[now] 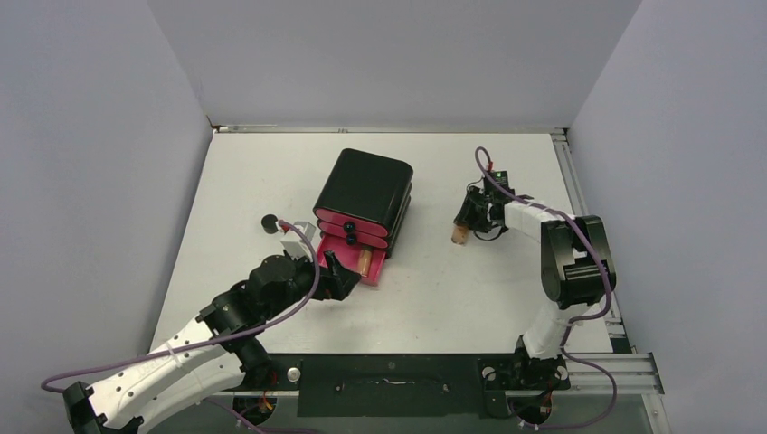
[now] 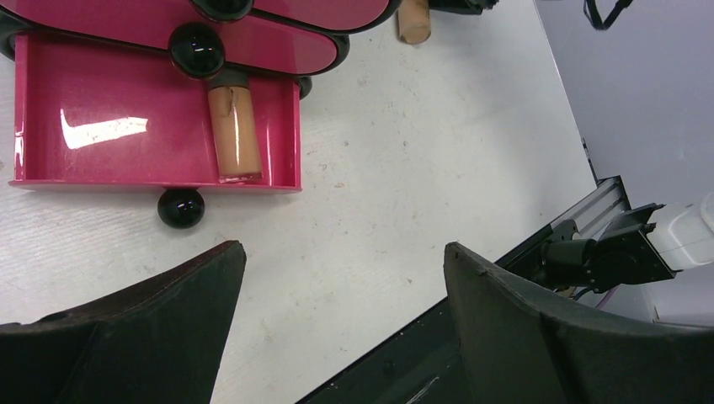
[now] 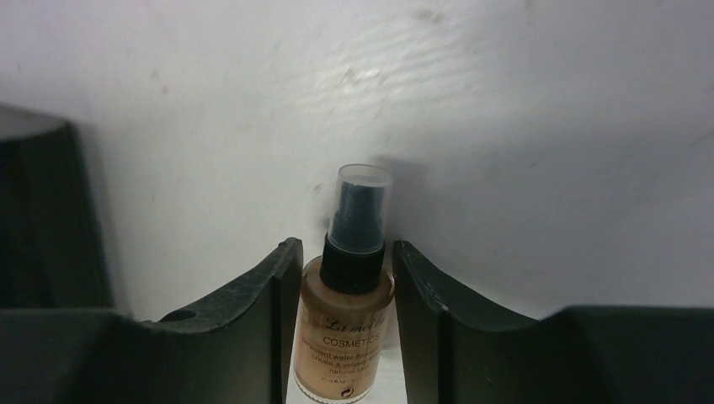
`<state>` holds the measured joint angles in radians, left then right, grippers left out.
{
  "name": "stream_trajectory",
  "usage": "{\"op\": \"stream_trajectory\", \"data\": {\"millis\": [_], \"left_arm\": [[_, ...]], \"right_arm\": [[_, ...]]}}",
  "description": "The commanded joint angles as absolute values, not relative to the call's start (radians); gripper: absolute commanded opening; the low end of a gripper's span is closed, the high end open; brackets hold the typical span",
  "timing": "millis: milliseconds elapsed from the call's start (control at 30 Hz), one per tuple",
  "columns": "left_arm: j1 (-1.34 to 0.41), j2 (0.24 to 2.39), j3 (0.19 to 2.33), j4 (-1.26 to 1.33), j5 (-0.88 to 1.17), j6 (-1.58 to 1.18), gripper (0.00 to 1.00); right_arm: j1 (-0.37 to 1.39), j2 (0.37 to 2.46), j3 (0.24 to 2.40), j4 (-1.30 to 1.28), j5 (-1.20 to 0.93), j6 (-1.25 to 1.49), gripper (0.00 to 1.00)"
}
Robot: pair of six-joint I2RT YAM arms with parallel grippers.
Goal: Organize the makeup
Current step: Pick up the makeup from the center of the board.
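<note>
A tan foundation bottle [image 3: 345, 328] with a black pump and clear cap lies on the white table between the fingers of my right gripper [image 3: 347, 246], which press on both its sides. The top view shows this bottle [image 1: 459, 235] at the right gripper [image 1: 464, 224], to the right of the cabinet. A second tan tube [image 2: 235, 130] lies in the open pink drawer [image 2: 126, 126]. My left gripper [image 2: 345, 252] hovers open in front of that drawer, with nothing between its fingers. A small black round jar [image 1: 269, 222] sits left of the cabinet.
The black cabinet [image 1: 364, 190] with pink drawers stands mid-table, its lowest drawer [image 1: 344, 262] pulled out toward my left gripper [image 1: 348, 276]. A black drawer knob [image 2: 181, 208] sticks out in front. The table's near edge and metal rail [image 1: 624, 362] run along the bottom.
</note>
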<state>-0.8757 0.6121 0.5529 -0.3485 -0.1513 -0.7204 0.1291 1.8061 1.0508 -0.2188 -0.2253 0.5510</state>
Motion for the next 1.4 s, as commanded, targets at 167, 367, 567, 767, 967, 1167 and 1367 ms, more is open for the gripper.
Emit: {"op": "stream_trajectory", "data": {"millis": [167, 367, 567, 767, 967, 1167, 1367], "left_arm": [[-0.872, 0.567, 0.561, -0.329, -0.148, -0.733, 0.86], [-0.871, 0.556, 0.575, -0.403, -0.132, -0.743, 0.86], [-0.870, 0.552, 0.560, -0.398, -0.121, -0.756, 0.86], [-0.870, 0.616, 0.561, -0.327, -0.076, -0.759, 0.86], [-0.871, 0.719, 0.557, -0.207, 0.033, -0.764, 0.85], [-0.874, 0.770, 0.535, -0.086, 0.088, -0.792, 0.85], [-0.883, 0.813, 0.544, -0.039, 0.123, -0.795, 0.85]], "right_arm": [[0.307, 1.570, 0.781, -0.226, -0.233, 0.603, 0.30], [0.342, 1.356, 0.648, -0.270, -0.197, 0.624, 0.31], [0.344, 1.239, 0.558, -0.260, -0.210, 0.698, 0.30], [0.351, 1.207, 0.536, -0.241, -0.231, 0.739, 0.30], [0.351, 1.205, 0.533, -0.199, -0.304, 0.783, 0.30], [0.353, 1.160, 0.512, -0.151, -0.328, 0.849, 0.31], [0.384, 1.136, 0.510, -0.101, -0.367, 0.921, 0.30]]}}
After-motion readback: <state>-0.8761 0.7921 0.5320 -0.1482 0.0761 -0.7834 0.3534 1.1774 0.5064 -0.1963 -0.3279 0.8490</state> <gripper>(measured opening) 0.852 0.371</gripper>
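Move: About 27 cm to the right hand's left, some 10 cm back and roughly level with it, is the open drawer; the bottle already lying in it is 24 cm left and 10 cm back, and the black box's body 25 cm left, 3 cm ahead. The right hand already holds the other bottle, which lies 22 cm ahead of the left hand, 26 cm right and 16 cm below; from there the drawer is 12 cm straight ahead, equally low. Pulling back towards its base by about 17 cm, the right hand keeps its pinch on the bottle's neck and carries it low over the table, bearing some 5 cm left early on; it then nearly stops, lifts about 3 cm, edges left again and rolls its left side up. The left hand, still wide open, sinks slightly, then swings about 5 cm right towards the bottle, turning clockwise some 10 degrees. ##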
